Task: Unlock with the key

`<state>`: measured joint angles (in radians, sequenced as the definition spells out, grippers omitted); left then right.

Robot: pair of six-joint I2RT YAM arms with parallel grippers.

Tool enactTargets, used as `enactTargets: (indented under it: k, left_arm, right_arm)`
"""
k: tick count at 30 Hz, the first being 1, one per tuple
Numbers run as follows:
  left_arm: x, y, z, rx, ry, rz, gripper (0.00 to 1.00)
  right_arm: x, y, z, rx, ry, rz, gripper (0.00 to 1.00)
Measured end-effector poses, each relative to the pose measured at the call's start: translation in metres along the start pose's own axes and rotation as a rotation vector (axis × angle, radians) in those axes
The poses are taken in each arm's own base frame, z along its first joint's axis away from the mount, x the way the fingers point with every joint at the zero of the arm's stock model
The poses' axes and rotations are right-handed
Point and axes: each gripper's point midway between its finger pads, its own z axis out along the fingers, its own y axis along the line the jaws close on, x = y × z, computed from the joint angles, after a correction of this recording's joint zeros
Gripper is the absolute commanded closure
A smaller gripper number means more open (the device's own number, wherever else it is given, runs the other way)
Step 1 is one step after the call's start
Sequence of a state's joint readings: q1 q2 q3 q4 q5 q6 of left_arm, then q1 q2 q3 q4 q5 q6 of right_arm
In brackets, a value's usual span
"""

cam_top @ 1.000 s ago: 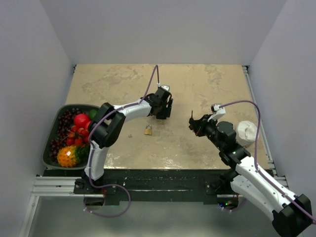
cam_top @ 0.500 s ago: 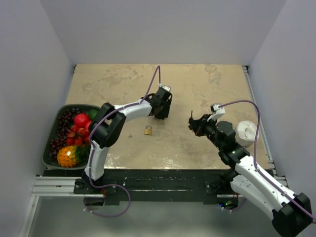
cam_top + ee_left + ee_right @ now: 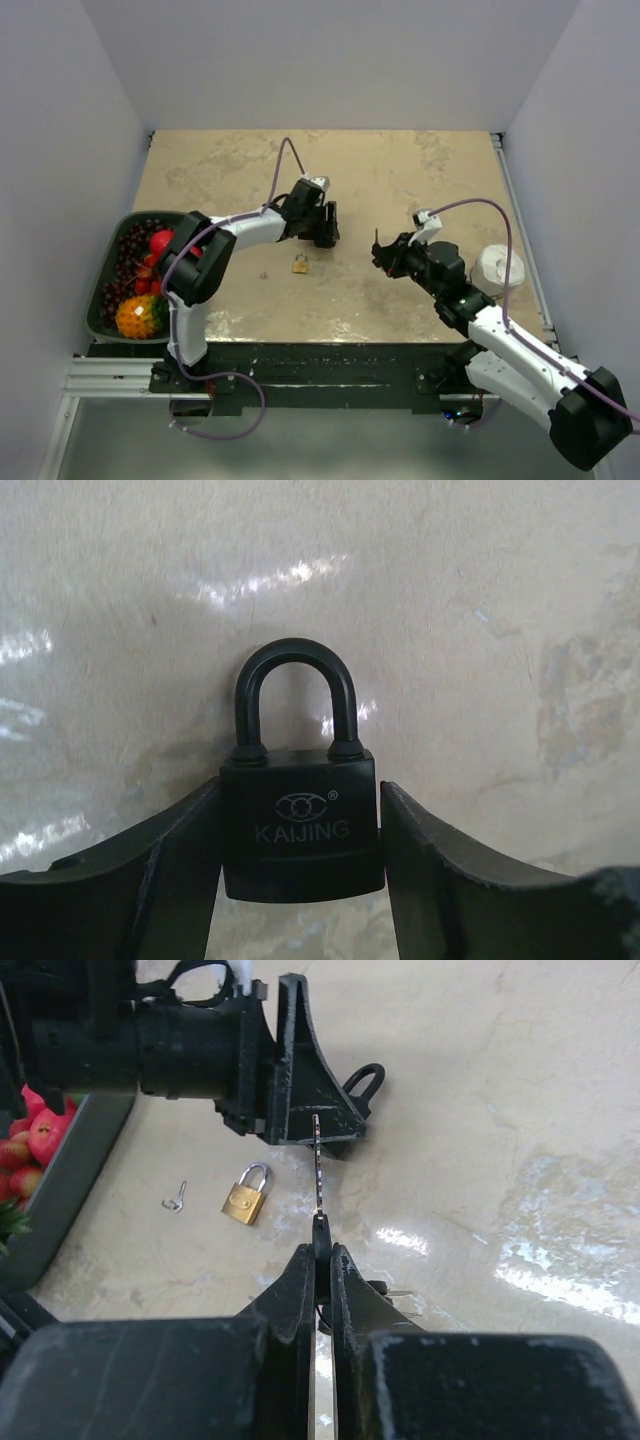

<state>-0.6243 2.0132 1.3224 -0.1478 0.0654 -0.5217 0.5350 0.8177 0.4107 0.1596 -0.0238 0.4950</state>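
Note:
A black padlock marked KAIJING lies on the beige table with its shackle pointing away from the left wrist camera. My left gripper is shut on its body, one finger pressed against each side. From above, that gripper sits near the table's middle. My right gripper is shut on the black head of a key. The key's thin blade points at the left gripper, its tip still well short of that gripper's near face. The padlock's shackle shows just behind. In the top view the right gripper hovers to the right of the left one.
A small brass padlock lies on the table below the left gripper, with a small loose key to its left. A dark tray of fruit sits at the left edge. A white roll stands at the right. Grey walls surround the table.
The left gripper has narrowed onto the black padlock and turned slightly. The right gripper has moved left with the key, closer to the left gripper.

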Motion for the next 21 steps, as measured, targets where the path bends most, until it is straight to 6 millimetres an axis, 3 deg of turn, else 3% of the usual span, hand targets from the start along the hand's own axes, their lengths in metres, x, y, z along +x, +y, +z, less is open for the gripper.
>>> enactTargets:
  k: [6, 13, 16, 21]
  left_arm:
    - [0.014, 0.009, -0.03, 0.06, -0.017, -0.201, 1.0]
    - [-0.003, 0.002, -0.064, 0.109, -0.13, -0.316, 1.0]
    - [-0.009, 0.0, -0.072, 0.119, -0.164, -0.334, 1.0]
    - [-0.012, 0.002, -0.074, 0.11, -0.19, -0.354, 1.0]
  right_arm:
    - [0.043, 0.025, 0.015, -0.062, 0.132, -0.001, 1.0]
    - [0.088, 0.052, 0.043, -0.116, 0.292, 0.032, 1.0]
    - [0.095, 0.06, 0.054, -0.134, 0.327, 0.049, 1.0]
    - [0.086, 0.081, 0.07, -0.189, 0.327, 0.086, 1.0]
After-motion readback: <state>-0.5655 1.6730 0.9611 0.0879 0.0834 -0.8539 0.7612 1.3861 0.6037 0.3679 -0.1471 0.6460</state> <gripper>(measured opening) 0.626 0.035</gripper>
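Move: The black padlock, already pinched by the left fingers close above the table, lies about 12 cm ahead of the right hand, 12 cm to its left and 13 cm below. The right hand's key is some 9 cm back from the left hand, 10 cm to its right and 12 cm higher. From the left hand, the brass padlock lies about 7 cm back, 6 cm left and 3 cm down; the loose small keys, 9 cm back and 14 cm left. Leftward and down, the right hand sweeps the gripped key about 13 cm towards the black padlock, sinking some 6 cm before easing up a little, turning counter-clockwise and tipping down. The left hand keeps its pinch, draws back and left about 4 cm, then lifts roughly 6 cm, its wrist rolling so the fingers point less steeply down. ##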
